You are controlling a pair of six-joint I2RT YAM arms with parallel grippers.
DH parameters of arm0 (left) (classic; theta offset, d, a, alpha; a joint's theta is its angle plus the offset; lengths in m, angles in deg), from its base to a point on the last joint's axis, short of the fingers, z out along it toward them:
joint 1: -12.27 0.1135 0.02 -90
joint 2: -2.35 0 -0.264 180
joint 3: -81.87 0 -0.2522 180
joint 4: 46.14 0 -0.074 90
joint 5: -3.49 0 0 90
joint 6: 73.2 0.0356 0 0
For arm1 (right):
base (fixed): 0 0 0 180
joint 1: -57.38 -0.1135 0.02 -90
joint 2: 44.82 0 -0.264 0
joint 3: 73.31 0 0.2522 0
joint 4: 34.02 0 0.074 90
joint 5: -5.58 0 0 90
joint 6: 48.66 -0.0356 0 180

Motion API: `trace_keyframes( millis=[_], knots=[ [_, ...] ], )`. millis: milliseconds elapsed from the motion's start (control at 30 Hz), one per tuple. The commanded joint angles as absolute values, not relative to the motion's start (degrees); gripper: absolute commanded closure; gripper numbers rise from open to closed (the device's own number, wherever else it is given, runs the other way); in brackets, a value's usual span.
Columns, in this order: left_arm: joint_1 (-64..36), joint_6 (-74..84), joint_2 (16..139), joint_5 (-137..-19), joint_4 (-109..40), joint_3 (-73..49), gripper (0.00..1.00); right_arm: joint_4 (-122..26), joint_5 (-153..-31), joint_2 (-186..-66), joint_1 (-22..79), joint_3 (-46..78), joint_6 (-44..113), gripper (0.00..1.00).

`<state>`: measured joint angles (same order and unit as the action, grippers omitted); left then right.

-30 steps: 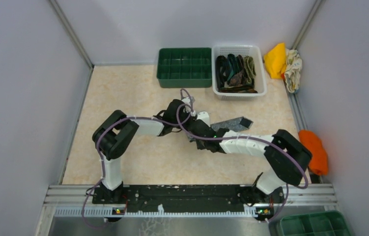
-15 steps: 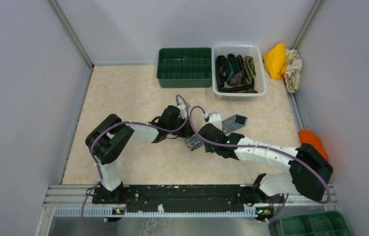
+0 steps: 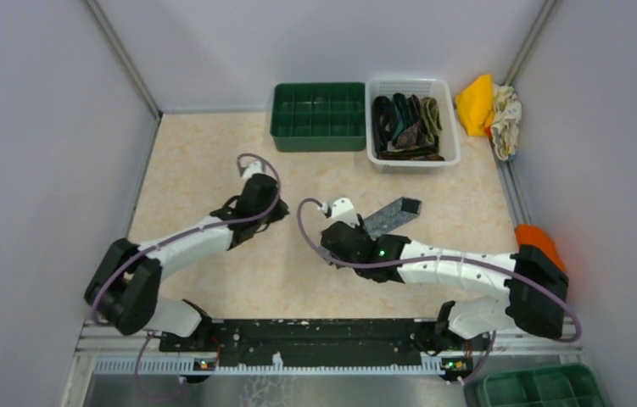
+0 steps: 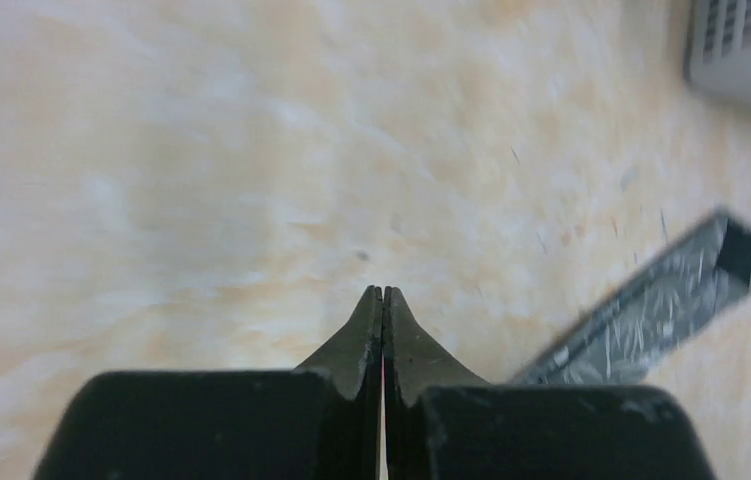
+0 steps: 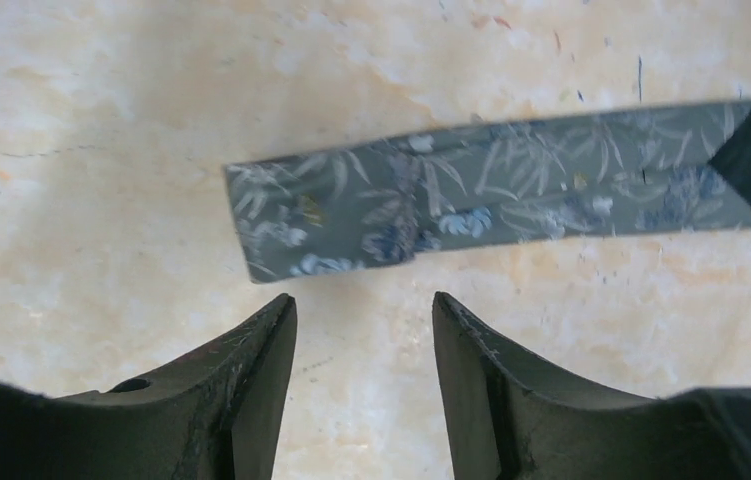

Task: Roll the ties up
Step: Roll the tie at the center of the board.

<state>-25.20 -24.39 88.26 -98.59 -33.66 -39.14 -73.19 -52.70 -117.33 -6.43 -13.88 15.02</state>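
Observation:
A grey tie (image 3: pixel 393 214) with a fine leaf pattern lies flat on the table, its pointed end toward the basket. In the right wrist view the tie (image 5: pixel 471 200) runs crosswise just beyond my fingertips, untouched. My right gripper (image 3: pixel 357 231) (image 5: pixel 363 305) is open and empty at the strip's blunt near end. My left gripper (image 3: pixel 279 212) (image 4: pixel 383 292) is shut on nothing, left of the tie (image 4: pixel 651 310) and apart from it. Several dark ties (image 3: pixel 406 127) are piled in the white basket (image 3: pixel 371 127).
A green compartment tray (image 3: pixel 319 114) stands next to the basket at the back. Yellow and patterned cloths (image 3: pixel 488 106) lie in the back right corner, and an orange cloth (image 3: pixel 544 259) lies by the right wall. Another green tray (image 3: pixel 544 386) sits at the near right.
My left arm has swung away to the left, off the tie, staying shut. My right gripper has opened and risen slightly. The tie stays flat on the table.

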Motion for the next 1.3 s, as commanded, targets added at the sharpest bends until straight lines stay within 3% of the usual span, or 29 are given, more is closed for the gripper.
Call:
trace_keyframes(
  millis=[0,133,233,500,767,1267],
  knots=[
    [-21.98,-33.58,75.35,-115.04,-26.41,-45.77,1.00,-72.15,-48.65,-121.98,-10.66,-7.31,20.33,0.45],
    [-21.87,-34.87,63.92,-118.67,-26.60,-52.07,1.00,-71.89,-47.60,-127.93,-13.05,-3.27,23.49,0.35],
    [-21.89,-34.49,58.82,-120.19,-26.49,-54.75,1.00,-72.03,-47.20,-131.89,-13.98,-0.80,24.93,0.34],
    [-21.73,-31.72,56.18,-121.62,-25.94,-55.11,1.00,-69.95,-44.22,-138.81,-14.06,0.87,26.48,0.18],
    [-21.50,-30.50,57.70,-120.34,-28.11,-55.90,1.00,-69.22,-43.31,-143.41,-12.51,0.01,25.44,0.18],
    [-21.22,-28.80,61.02,-118.03,-30.86,-55.02,1.00,-68.06,-46.63,-141.04,-4.49,-5.16,23.22,0.18]
  ],
)
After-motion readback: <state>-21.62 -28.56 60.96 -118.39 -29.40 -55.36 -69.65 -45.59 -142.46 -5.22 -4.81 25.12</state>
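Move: The tie's folded end, the near-left end of the strip, lies about 3 cm ahead of the right hand point, 4 cm to its left and 8 cm below. The tie's black tip is some 12 cm ahead and 12 cm to the hand's right. The white basket stands about 33 cm ahead and 13 cm right. From the left hand, the folded end is roughly 9 cm back, 14 cm right and 6 cm below. Swing the right gripper about 6 cm left to the tie's folded end, opening the fingers wider, then sink it and roll its left side down some 20 degrees; finish forward and right along the strip, the open fingers straddling the fold and pushing it along. Draw the closed left gripper some 12 cm left and up, clear of the tie, turning it counter-clockwise. ##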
